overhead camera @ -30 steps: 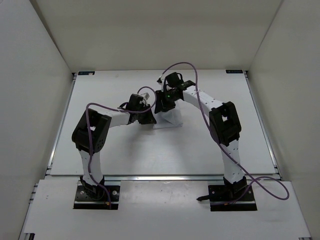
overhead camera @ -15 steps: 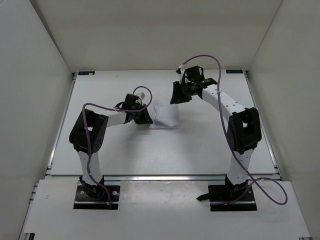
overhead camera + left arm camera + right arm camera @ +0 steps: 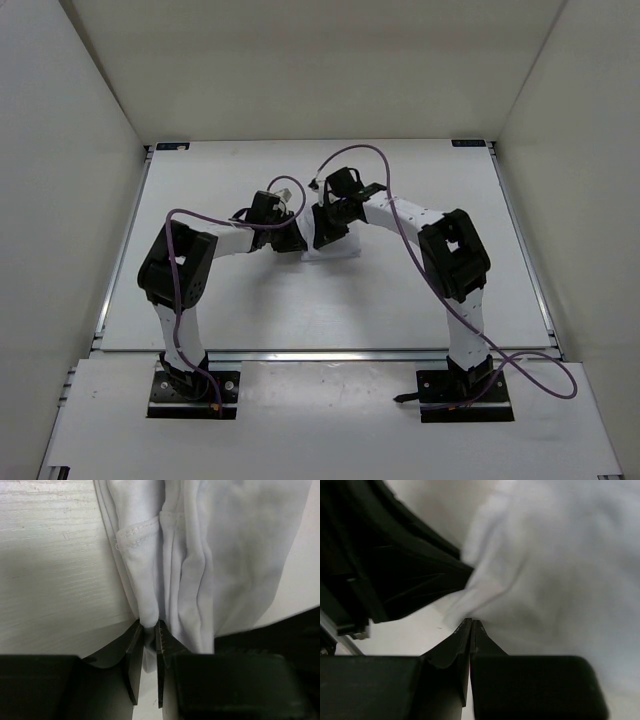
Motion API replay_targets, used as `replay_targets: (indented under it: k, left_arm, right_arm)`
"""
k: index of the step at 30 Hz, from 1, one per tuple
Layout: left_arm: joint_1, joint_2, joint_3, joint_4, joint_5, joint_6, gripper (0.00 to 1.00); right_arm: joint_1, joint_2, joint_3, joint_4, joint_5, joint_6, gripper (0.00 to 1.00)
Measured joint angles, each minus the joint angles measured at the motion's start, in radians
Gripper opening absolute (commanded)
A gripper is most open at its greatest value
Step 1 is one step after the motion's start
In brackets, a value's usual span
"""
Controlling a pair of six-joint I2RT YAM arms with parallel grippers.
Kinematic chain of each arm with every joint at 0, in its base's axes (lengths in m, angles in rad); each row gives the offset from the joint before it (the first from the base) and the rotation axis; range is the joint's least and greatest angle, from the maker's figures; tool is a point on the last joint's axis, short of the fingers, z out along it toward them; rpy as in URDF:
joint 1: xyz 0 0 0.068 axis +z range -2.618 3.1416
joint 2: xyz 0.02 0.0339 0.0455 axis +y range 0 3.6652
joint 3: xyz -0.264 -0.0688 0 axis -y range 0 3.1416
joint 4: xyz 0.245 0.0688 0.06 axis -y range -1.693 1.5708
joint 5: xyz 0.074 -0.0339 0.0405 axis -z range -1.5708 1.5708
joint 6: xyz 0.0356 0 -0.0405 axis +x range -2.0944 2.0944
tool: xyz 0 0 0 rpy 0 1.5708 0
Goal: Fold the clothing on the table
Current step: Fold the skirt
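Note:
The white clothing (image 3: pixel 341 247) lies folded small at the middle of the table (image 3: pixel 200 300). My left gripper (image 3: pixel 296 240) is at its left edge. In the left wrist view the left gripper (image 3: pixel 148 625) is shut on a narrow fold of the clothing (image 3: pixel 215 555), with hemmed layers hanging beyond the tips. My right gripper (image 3: pixel 323 231) reaches down onto the clothing from behind. In the right wrist view the right gripper (image 3: pixel 471 622) is shut, its tips against the edge of the clothing (image 3: pixel 560 580), and no fabric shows between them.
Both arms meet over the clothing, and the left gripper's black body (image 3: pixel 385 570) sits close beside the right fingers. White walls enclose the table on three sides. Metal rails (image 3: pixel 120 250) run along its edges. Purple cables (image 3: pixel 400 215) loop over both arms.
The right gripper swung out to the back right, then came back onto the clothing and shut. The clothing lay about as spread half a second ago. The left gripper kept its grip.

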Motion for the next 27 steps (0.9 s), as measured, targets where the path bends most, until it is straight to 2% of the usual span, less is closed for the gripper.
replay_targets:
  k: [8,11,12,13,14,15,16,19,23,27]
  left_arm:
    - [0.016,-0.002,-0.016,0.026,0.017,-0.029,0.27]
    - [0.024,-0.005,-0.016,0.019,0.029,-0.029,0.4]
    - [0.03,-0.011,-0.015,0.01,0.036,-0.027,0.51]
    - [0.038,-0.019,-0.014,-0.003,0.042,-0.022,0.62]
    - [0.048,-0.031,-0.013,-0.019,0.052,-0.019,0.75]
    - [0.062,-0.045,-0.01,-0.039,0.06,-0.01,0.87]
    - [0.079,-0.063,-0.004,-0.067,0.071,-0.006,0.97]
    - [0.122,-0.108,0.022,-0.145,0.076,0.015,0.99]
    - [0.145,-0.183,0.068,-0.219,0.038,0.063,0.99]
    - [0.1,-0.25,0.12,-0.288,-0.048,0.129,0.99]
  right_arm:
    - [0.039,0.006,-0.041,0.034,-0.062,0.004,0.0]
    - [0.028,0.005,-0.035,0.024,-0.066,0.006,0.02]
    - [0.021,0.004,-0.027,0.018,-0.065,0.007,0.13]
    - [0.011,0.001,-0.017,0.013,-0.064,0.011,0.3]
    - [-0.002,-0.004,-0.004,0.003,-0.058,0.014,0.39]
    - [-0.017,-0.014,0.01,-0.008,-0.047,0.015,0.52]
    - [-0.033,-0.027,0.024,-0.021,-0.032,0.014,0.6]
    - [-0.09,-0.087,0.051,-0.043,0.016,0.002,0.71]
    - [-0.178,-0.192,0.03,-0.055,0.072,-0.018,0.73]
    - [-0.267,-0.315,-0.118,-0.03,0.102,-0.029,0.74]
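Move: The left fingers already pinch the skirt by its left edge, close to the near-left corner. The small folded bundle's middle lies about 7 cm to their right, some 3 cm farther out and about 1 cm lower. From the closed right fingers, the skirt's middle is roughly 3 cm right, 3 cm ahead and 5 cm below; the pinched edge is some 5 cm left of them, about level fore and aft, and 5 cm below. The left fingers let go of the skirt's left edge, opening wide, then lift off about 10 cm while drawing some 5 cm left and slightly forward. The right hand, still shut, first comes back 2–3 cm and slightly left beside the left fingers, then opens and swings up, right and forward away over the skirt, turning roughly 20 degrees clockwise. ##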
